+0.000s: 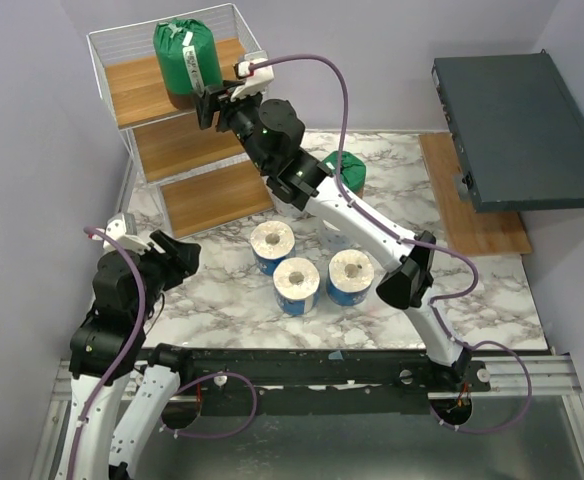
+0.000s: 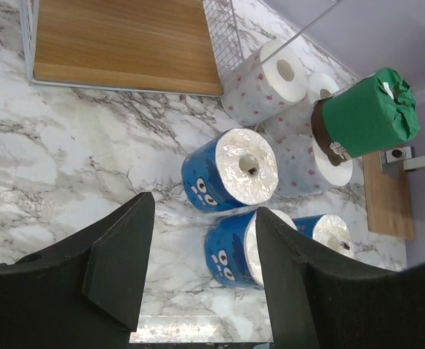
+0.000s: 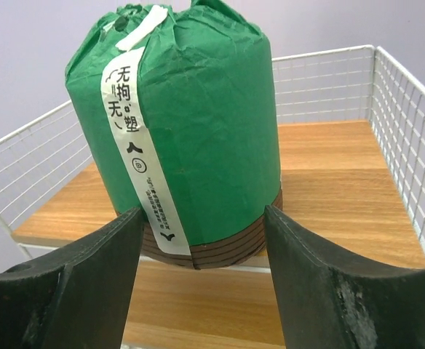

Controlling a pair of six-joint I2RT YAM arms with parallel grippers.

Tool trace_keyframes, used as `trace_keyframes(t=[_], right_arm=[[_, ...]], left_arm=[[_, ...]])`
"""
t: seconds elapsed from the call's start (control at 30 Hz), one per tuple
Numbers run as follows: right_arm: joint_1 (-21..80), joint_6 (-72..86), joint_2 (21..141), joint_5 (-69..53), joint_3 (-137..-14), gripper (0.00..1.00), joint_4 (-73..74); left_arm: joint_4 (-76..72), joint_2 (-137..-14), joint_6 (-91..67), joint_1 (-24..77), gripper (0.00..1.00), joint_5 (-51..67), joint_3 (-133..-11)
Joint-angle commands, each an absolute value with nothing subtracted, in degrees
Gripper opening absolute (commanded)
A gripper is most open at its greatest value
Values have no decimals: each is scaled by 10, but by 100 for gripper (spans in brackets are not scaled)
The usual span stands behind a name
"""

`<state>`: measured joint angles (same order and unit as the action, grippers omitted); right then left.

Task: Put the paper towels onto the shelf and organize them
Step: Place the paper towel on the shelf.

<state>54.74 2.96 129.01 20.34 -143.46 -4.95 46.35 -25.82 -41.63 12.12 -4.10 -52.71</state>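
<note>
A green-wrapped paper towel roll (image 1: 187, 55) (image 3: 191, 123) stands upright on the top board of the white wire shelf (image 1: 137, 92) (image 3: 343, 174). My right gripper (image 1: 210, 105) (image 3: 201, 240) is open, its fingers flanking the roll's brown base just in front of it. A second green roll (image 1: 347, 170) (image 2: 365, 116) stands on top of the white dotted rolls behind the right arm. Three blue-printed rolls (image 1: 272, 245) (image 1: 297, 285) (image 1: 350, 277) (image 2: 231, 169) stand mid-table. Three white dotted rolls (image 2: 263, 80) (image 2: 300, 163) stand beyond them. My left gripper (image 1: 177, 250) (image 2: 205, 276) hangs open and empty, left of the blue rolls.
A dark grey flat box (image 1: 517, 130) lies on a wooden board (image 1: 472, 215) at the right. The shelf's middle and bottom boards (image 2: 125, 43) are bare. Walls close in the table on the left and behind.
</note>
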Motion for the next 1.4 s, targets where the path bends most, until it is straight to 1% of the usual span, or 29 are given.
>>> trace_keyframes(t=[0.0, 0.3, 0.47, 0.6, 0.73, 0.93, 1.0, 1.07, 1.13, 1.27, 1.37], right_arm=[[536, 13, 1305, 226, -1445, 70, -92], [519, 11, 1317, 227, -1448, 72, -107], [518, 14, 1299, 211, -1421, 73, -109], [518, 29, 1263, 189, -1384, 77, -114], [518, 53, 1224, 157, -1356, 84, -103], [519, 95, 1145, 121, -1297, 90, -85], [519, 109, 1107, 116, -1257, 91, -87], [519, 126, 1058, 118, -1195, 91, -100], [519, 146, 998, 128, -1103, 92, -121], [519, 179, 882, 148, -924, 93, -156], [519, 202, 806, 158, -814, 93, -154]], left_arm=[[444, -262, -421, 123, 60, -22, -513], [439, -264, -417, 123, 61, -28, -505], [434, -267, -419, 123, 61, -27, -500], [431, -269, -419, 123, 62, -25, -503], [427, -272, -418, 123, 63, -25, -514], [412, -293, -409, 123, 65, -25, -561], [397, -303, -399, 123, 68, -23, -580], [376, -317, -394, 123, 75, -16, -601], [350, -338, -390, 123, 82, -3, -624], [302, -394, -382, 124, 92, 18, -681], [283, -448, -373, 126, 93, 18, -735]])
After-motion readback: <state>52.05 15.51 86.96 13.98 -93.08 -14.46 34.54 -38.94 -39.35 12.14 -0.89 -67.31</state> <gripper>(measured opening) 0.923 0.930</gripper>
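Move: The green paper-towel pack stands on the top shelf, its lower front just over the right fingertips, its middle about 6 cm ahead, 5 cm left and 5 cm higher. Its base hangs a little over the front edge. The top board's middle is some 9 cm ahead, 5 cm left and 3 cm below that hand; the shelf's right wire side lies 9 cm ahead, 9 cm right. From the left hand the pack is roughly 28 cm ahead, straight in front and 25 cm higher. Forward and a little to the right, by 2–3 cm, the right hand keeps nudging the pack's lower front inward with its fingertips, then backs out to the right at growing speed, roughly 12 cm back and 11 cm right, fingers spreading wide. Late on, the empty left hand climbs about 11 cm, drifting forward, its fingers tilting up and opening. ##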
